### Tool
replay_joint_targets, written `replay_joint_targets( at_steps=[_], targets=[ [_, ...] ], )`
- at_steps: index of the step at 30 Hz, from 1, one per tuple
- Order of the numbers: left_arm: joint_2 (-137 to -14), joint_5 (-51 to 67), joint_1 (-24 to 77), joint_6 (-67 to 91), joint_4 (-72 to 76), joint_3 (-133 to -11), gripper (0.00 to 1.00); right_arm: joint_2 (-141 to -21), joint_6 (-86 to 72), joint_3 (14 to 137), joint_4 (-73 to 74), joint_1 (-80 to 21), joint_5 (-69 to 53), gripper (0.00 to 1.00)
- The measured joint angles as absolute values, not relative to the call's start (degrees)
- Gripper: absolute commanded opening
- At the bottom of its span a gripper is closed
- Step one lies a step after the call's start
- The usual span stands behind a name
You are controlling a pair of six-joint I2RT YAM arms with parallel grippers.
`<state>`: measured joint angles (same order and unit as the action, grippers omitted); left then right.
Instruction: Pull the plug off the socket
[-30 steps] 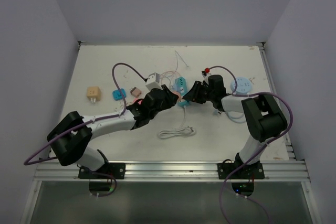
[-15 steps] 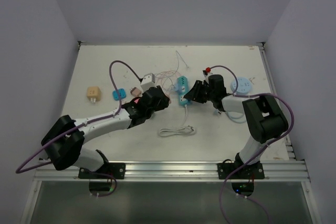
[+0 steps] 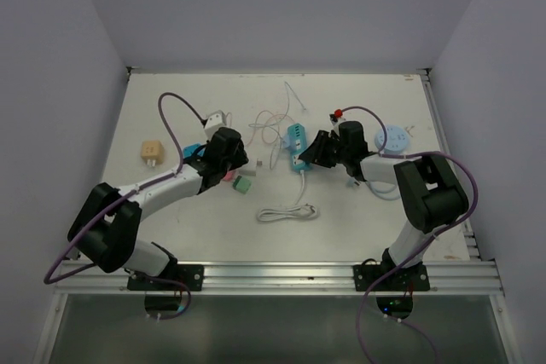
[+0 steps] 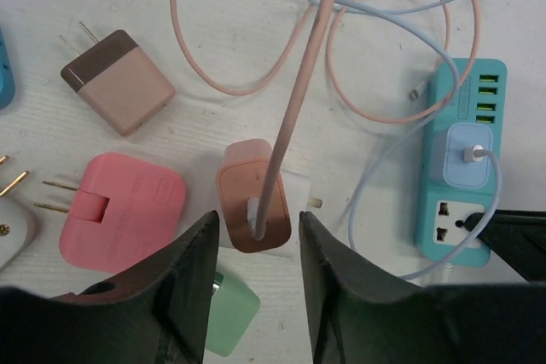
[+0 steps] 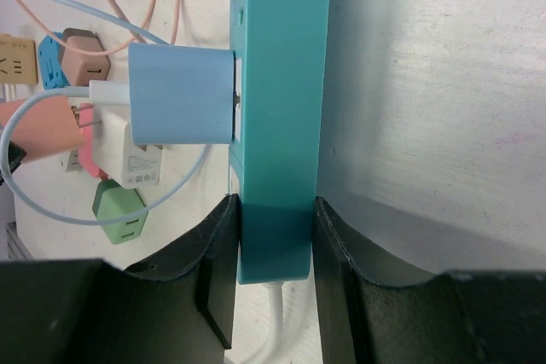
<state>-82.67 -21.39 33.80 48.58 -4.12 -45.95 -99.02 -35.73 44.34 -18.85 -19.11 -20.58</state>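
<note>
The plug (image 4: 253, 202), orange with a white connector and a pink cable (image 4: 299, 83), sits between my left gripper's (image 4: 256, 228) fingertips, free of the socket. Those jaws are opening around it, low over the table. The socket is a teal power strip (image 3: 296, 147) (image 4: 461, 168) to the right of that gripper. My right gripper (image 5: 275, 245) (image 3: 309, 155) is shut on the strip's cable end (image 5: 281, 83). A light blue charger (image 5: 181, 95) (image 4: 467, 155) with a pale cable stays plugged into the strip.
Loose adapters lie around the left gripper: a pink one (image 4: 124, 210), a brown-beige one (image 4: 119, 81), a green one (image 4: 230, 317). A tan adapter (image 3: 152, 152) lies further left. A coiled white cable (image 3: 287, 213) lies near the front, and a pale blue round object (image 3: 394, 138) lies at the right.
My left arm has swung left, away from the teal strip, taking the orange plug and its pink cable with it. The right gripper and the strip have stayed put.
</note>
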Motion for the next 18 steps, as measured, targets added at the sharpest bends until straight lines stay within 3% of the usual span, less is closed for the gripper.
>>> replay_joint_targets(
  at_steps=[8, 11, 18],
  targets=[
    [-82.72, -16.73, 31.03, 46.94, -1.23, -45.95, 0.89, -99.02, -35.68, 44.34, -18.87, -19.09, -20.69, 0.00],
    [-82.72, -14.39, 30.87, 46.78, -0.40, -45.95, 0.96, -99.02, -35.57, 44.34, -18.87, -19.09, -20.69, 0.00],
    [-82.74, -8.12, 31.55, 46.39, 0.10, -48.23, 1.00, -99.02, -35.29, 44.34, -18.87, -19.18, -20.69, 0.00]
  ],
)
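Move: Just in front of and below the left hand, which still holds the orange plug, lies the white charger: about 1 cm ahead, 1 cm right, 6 cm down. The blue plug on the socket strip stands about 12 cm right, 4 cm ahead and 4 cm below it; the pink charger is some 6 cm left, level, and the green one 4 cm back and 1 cm left. From the right hand the blue plug is about 4 cm left, 4 cm ahead, at its height. Opening from its grip to nearly full width, the left hand lets go of the orange plug over the white charger while edging about 1 cm forward. It then goes some 3.5 cm right and 2.5 cm up, towards the blue plug, turning about 10 degrees clockwise with its left side dipping. The right hand stays put, still pinching the near end of the socket strip. ##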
